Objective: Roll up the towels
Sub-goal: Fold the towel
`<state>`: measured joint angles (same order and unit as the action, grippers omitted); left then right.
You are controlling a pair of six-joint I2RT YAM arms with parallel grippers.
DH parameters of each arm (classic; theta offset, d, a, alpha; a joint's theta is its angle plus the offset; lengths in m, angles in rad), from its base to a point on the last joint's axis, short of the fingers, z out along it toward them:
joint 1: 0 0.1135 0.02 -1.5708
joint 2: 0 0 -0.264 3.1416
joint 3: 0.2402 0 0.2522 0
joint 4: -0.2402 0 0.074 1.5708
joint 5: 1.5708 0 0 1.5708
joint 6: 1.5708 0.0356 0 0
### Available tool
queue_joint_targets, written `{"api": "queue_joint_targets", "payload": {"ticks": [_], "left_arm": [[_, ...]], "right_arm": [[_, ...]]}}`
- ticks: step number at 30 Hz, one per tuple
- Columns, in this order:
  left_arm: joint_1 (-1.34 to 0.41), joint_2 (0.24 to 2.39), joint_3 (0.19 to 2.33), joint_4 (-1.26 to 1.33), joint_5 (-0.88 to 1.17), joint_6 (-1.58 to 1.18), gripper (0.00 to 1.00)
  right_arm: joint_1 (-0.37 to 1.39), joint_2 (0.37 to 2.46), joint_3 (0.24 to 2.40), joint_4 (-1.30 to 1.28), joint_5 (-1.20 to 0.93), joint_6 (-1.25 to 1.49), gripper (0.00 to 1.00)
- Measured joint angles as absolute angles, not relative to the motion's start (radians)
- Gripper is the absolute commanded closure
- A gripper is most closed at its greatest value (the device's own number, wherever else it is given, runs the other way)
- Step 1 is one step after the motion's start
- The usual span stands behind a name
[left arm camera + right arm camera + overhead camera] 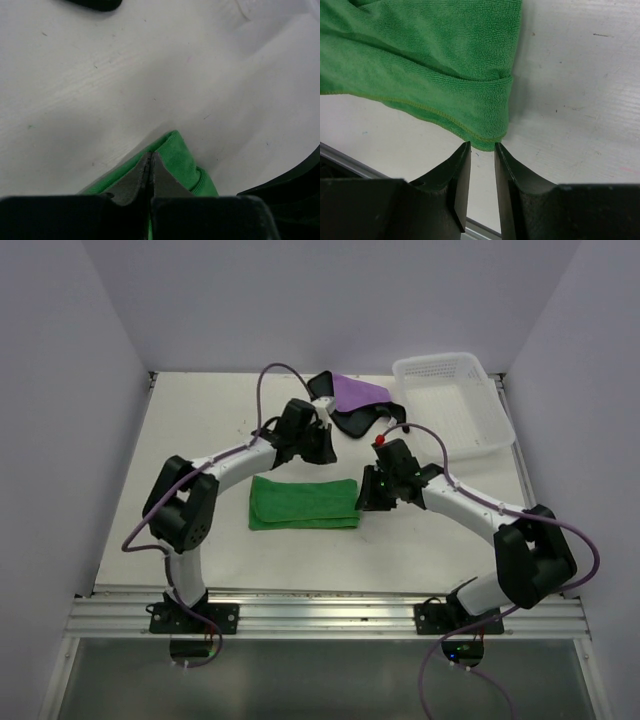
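The green towel [303, 502] lies folded into a flat strip at the table's centre. The purple towel [357, 392], black back and edging showing, lies crumpled at the back. My left gripper [322, 452] is shut with its jaws pressed together, just over the green towel's far right corner [181, 159], and the cloth lies flat below it. My right gripper [365, 498] is open by a narrow gap. In the right wrist view its tips [482, 146] sit either side of the green towel's near right corner [445, 75], just above it.
A white lattice basket [478, 377] stands at the back right, beside the purple towel. The table's metal front rail [320, 615] runs along the near edge. The right arm [295, 177] shows dark at the left wrist view's lower right.
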<state>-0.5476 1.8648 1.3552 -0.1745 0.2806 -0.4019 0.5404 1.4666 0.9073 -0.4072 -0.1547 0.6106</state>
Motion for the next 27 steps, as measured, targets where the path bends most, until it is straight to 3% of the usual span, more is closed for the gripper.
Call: {"api": "queue_joint_targets", "payload": {"ticks": [13, 16, 18, 25, 27], "left_arm": [[-0.666, 2.052, 1.357, -0.068, 0.311, -0.455, 1.00], [-0.669, 2.092, 1.358, -0.067, 0.312, -0.463, 1.00], [-0.669, 2.106, 1.367, -0.062, 0.320, -0.472, 1.00], [-0.669, 2.119, 1.382, -0.054, 0.319, -0.484, 1.00], [-0.670, 2.122, 1.385, -0.052, 0.318, -0.487, 1.00]], "right_arm": [[0.545, 1.534, 0.867, -0.321, -0.197, 0.630, 0.71], [0.550, 1.560, 0.859, -0.313, -0.202, 0.636, 0.76], [0.555, 1.568, 0.858, -0.312, -0.202, 0.638, 0.86], [0.556, 1.568, 0.858, -0.302, -0.201, 0.646, 1.00], [0.556, 1.568, 0.858, -0.302, -0.201, 0.646, 1.00]]}}
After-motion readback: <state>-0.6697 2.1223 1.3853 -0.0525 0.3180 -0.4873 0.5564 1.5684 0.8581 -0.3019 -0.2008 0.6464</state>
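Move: Under the left hand, some 7 cm to its right, 3 cm back and 10 cm down, is the green towel's far right corner. The purple towel lies about 22 cm ahead of that hand and 8 cm right. The near right corner is close to the right hand: about 2 cm back, 1 cm left and 5 cm down; the far corner is some 10 cm ahead of that hand and 1 cm left, the green towel's middle 15 cm left and 3 cm ahead. Down, right and somewhat back goes the left hand, sinking some 9 cm with its fingers kept shut, tipping about 10 degrees as its tips come down onto the green towel's far right corner and stay there. The right hand sinks about 4 cm, edging slightly left, to the near right corner, then closes its part-open fingers and pinches the towel's edge there. ##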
